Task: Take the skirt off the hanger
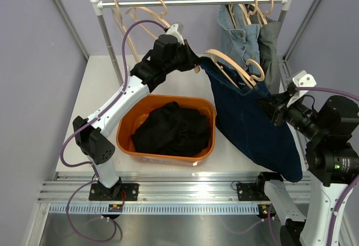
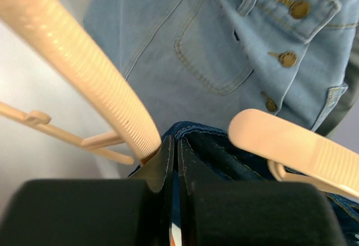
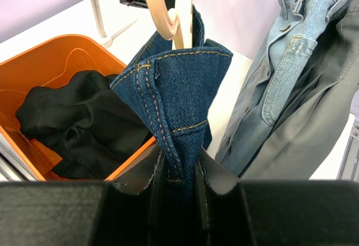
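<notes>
The dark blue denim skirt [image 1: 252,128] hangs stretched between my two grippers, right of the basket. A beige hanger [image 1: 233,69] is still inside its waistband, off the rail. My left gripper [image 1: 195,62] is shut on the skirt's left waist edge. In the left wrist view the fingers [image 2: 175,145] are pressed together on a thin fold of skirt [image 2: 224,151], with one hanger arm [image 2: 78,61] just left of them. My right gripper [image 1: 268,107] is shut on the right side of the waistband. The right wrist view shows the skirt [image 3: 179,83] bunched between the fingers [image 3: 180,167], hanger [image 3: 162,10] above.
An orange basket [image 1: 126,128] holding a black garment [image 1: 171,128] sits to the left of the skirt. The clothes rail [image 1: 190,1] at the back carries empty beige hangers [image 1: 132,19] on the left and a light denim garment [image 1: 241,33] and a grey one [image 1: 272,44] on the right.
</notes>
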Robot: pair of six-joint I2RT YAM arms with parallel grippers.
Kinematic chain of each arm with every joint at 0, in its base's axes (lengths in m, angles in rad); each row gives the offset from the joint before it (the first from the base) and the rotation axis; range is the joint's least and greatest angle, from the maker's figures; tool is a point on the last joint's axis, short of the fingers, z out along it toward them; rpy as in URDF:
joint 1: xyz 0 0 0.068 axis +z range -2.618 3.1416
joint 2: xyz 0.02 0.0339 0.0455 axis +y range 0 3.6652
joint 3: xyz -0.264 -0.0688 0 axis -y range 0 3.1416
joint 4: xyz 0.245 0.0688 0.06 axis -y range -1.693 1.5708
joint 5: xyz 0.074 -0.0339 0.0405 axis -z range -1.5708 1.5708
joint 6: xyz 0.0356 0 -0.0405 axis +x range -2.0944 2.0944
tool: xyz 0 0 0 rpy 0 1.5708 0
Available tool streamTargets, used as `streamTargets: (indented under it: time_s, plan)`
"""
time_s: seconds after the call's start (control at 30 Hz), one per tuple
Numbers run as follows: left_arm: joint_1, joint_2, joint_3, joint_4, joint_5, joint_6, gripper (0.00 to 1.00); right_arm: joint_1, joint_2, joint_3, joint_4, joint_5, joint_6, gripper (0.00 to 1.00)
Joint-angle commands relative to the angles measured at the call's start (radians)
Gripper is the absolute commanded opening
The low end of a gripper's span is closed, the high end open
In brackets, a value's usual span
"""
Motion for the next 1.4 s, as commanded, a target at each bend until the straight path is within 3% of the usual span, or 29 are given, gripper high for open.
streamTargets:
  time_s: [0.0,0.2,0.3,0.37,0.47,0.6,0.83,0.9,0.93,1.03,1.1,1.2,1.37]
  plan:
    - [0.053,0.022,0.05,0.005,-0.035,0.065,0.0,-0.003,-0.028,0.018,0.072,-0.004,0.0,0.0]
    - [0.053,-0.022,-0.043,0.141,0.139,0.063,0.04,-0.004,-0.015,0.003,0.117,0.035,0.025,0.0]
    - [0.052,-0.051,-0.086,0.229,0.244,0.071,0.24,-0.004,-0.006,0.002,0.132,0.065,0.029,0.0]
    - [0.052,-0.067,-0.094,0.264,0.313,0.08,0.47,-0.004,-0.003,0.002,0.136,0.082,0.028,0.0]
    - [0.052,-0.087,-0.103,0.301,0.419,0.124,0.65,-0.004,0.002,0.005,0.14,0.114,0.025,0.0]
    - [0.049,-0.142,-0.16,0.394,0.571,0.195,0.79,-0.004,0.005,-0.011,0.137,0.113,0.017,0.0]
    - [0.003,-0.245,-0.186,0.399,0.708,0.445,0.84,-0.003,0.026,-0.026,0.104,0.088,-0.041,0.0]
    - [-0.02,-0.269,-0.189,0.309,0.685,0.555,0.85,-0.004,0.046,-0.012,0.069,0.065,-0.096,0.0]
    - [-0.057,-0.284,-0.191,0.236,0.652,0.691,0.88,-0.004,0.063,-0.003,0.052,0.055,-0.119,0.0]
    - [-0.163,-0.335,-0.213,0.142,0.471,1.02,0.95,-0.004,0.089,0.032,-0.017,0.027,-0.219,0.0]
    - [-0.207,-0.351,-0.25,0.132,0.324,1.158,0.99,-0.003,0.112,0.057,-0.06,0.012,-0.282,0.0]
    - [-0.251,-0.331,-0.252,0.157,0.197,1.227,0.99,-0.004,0.141,0.09,-0.11,-0.014,-0.337,0.0]
    - [-0.272,-0.262,-0.195,0.161,0.156,1.318,0.96,-0.004,0.15,0.115,-0.175,-0.045,-0.411,0.0]
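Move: The left gripper, shut, still pinches the left corner of the blue skirt's waistband; the hanger's bare left end is level with it lengthwise, about 5 cm to its right and 5 cm higher. An empty hanger hangs some 8 cm left and 4 cm ahead; the light denim garment is roughly 12 cm ahead and 14 cm right. From the right gripper, holding the waistband's other side, the hanger's left end is about 16 cm ahead and 20 cm left, roughly level. Open the left gripper wide to let go of the waistband, then pull it back some 17 cm, rising about 9 cm before sinking a little. Meanwhile roll the wrist strongly and swing the fingers to the right, finishing with a short push forward, open jaws facing the hanger's left shoulder. Keep the right gripper's pinch and ease it down and forward about 4 cm each, tilting slightly. ##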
